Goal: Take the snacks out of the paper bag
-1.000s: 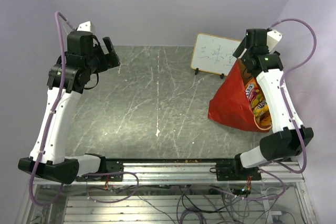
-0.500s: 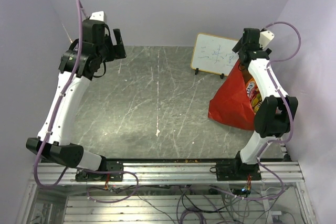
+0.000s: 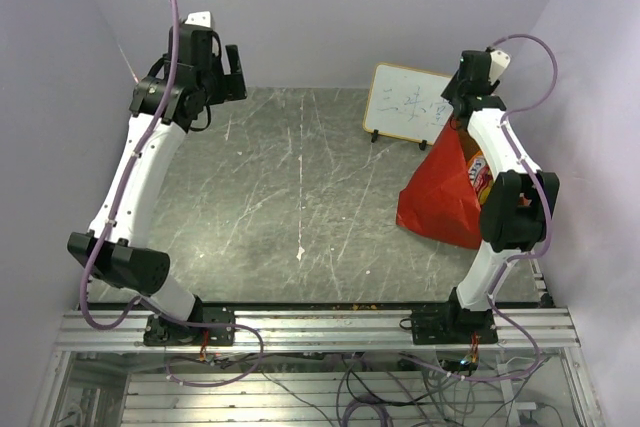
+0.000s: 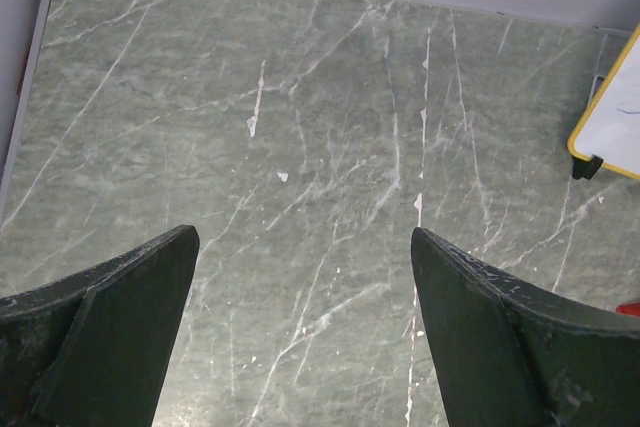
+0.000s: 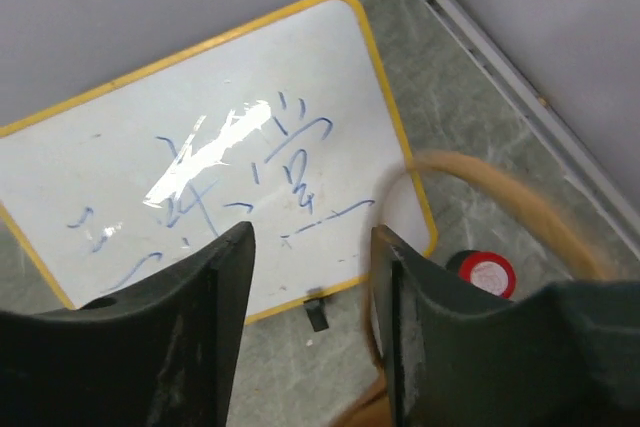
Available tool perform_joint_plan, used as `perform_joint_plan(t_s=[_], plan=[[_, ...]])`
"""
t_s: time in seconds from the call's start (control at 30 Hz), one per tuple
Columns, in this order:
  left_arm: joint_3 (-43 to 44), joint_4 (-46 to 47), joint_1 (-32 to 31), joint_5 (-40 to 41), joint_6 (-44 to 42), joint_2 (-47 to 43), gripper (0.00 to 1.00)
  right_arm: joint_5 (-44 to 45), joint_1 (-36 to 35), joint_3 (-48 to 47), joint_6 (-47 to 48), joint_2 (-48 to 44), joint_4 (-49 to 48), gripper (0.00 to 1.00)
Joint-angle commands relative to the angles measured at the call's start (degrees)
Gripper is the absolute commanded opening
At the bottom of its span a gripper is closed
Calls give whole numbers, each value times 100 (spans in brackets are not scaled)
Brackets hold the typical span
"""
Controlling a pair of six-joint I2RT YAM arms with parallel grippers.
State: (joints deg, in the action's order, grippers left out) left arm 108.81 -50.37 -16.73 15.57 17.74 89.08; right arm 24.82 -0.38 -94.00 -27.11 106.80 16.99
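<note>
The red paper bag point(image 3: 438, 197) lies on its side at the right of the table, its mouth toward the right wall. Orange and yellow snack packets point(image 3: 483, 173) show inside its mouth. My right gripper point(image 3: 453, 97) is open at the bag's far top end. In the right wrist view point(image 5: 312, 232) a tan cord handle point(image 5: 470, 169) loops past the inner edge of its right finger point(image 5: 450, 327); nothing is clamped. My left gripper point(image 3: 232, 69) is open and empty, held high over the far left of the table, and the left wrist view point(image 4: 305, 237) shows only bare table between its fingers.
A yellow-framed whiteboard point(image 3: 405, 102) stands at the back right, just behind the bag; it also shows in the right wrist view point(image 5: 220, 177). A red-capped black marker point(image 5: 487, 273) stands near its foot. The side walls are close on the left and right.
My left arm has risen and swung toward the far left corner. My right arm has folded its elbow in, and its gripper has shifted slightly back at the bag's top. The bag has stayed put.
</note>
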Motion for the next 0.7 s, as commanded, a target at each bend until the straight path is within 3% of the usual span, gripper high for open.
perform_joint_plan(t_s=[0.0, 0.4, 0.67], plan=[[306, 114, -54, -80, -39, 122, 98, -431, 44, -210, 327, -72, -376, 45], [451, 175, -54, -621, 194, 402, 98, -1380, 38, 208, 637, -532, -529, 0], [250, 90, -58, -787, 304, -96, 98, -2596, 38, 209, 654, -722, -175, 0]])
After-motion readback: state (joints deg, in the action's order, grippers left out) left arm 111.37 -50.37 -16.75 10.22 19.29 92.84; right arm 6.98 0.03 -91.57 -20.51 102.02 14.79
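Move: The paper bag's cord handle stands right at the right hand's open fingers, about 2 cm to its right and 1 cm below. The bag's red body lies some 14 cm back, straight behind and 12 cm lower; the snacks sit equally far back and low, about 8 cm to the right. The whiteboard is roughly 10 cm ahead, 5 cm left, 10 cm lower. From the left hand the handle is about 55 cm right, 10 cm ahead, 15 cm lower. The right hand shuts on the cord handle and draws it about 5 cm left, rising, turning some 20° counter-clockwise. ##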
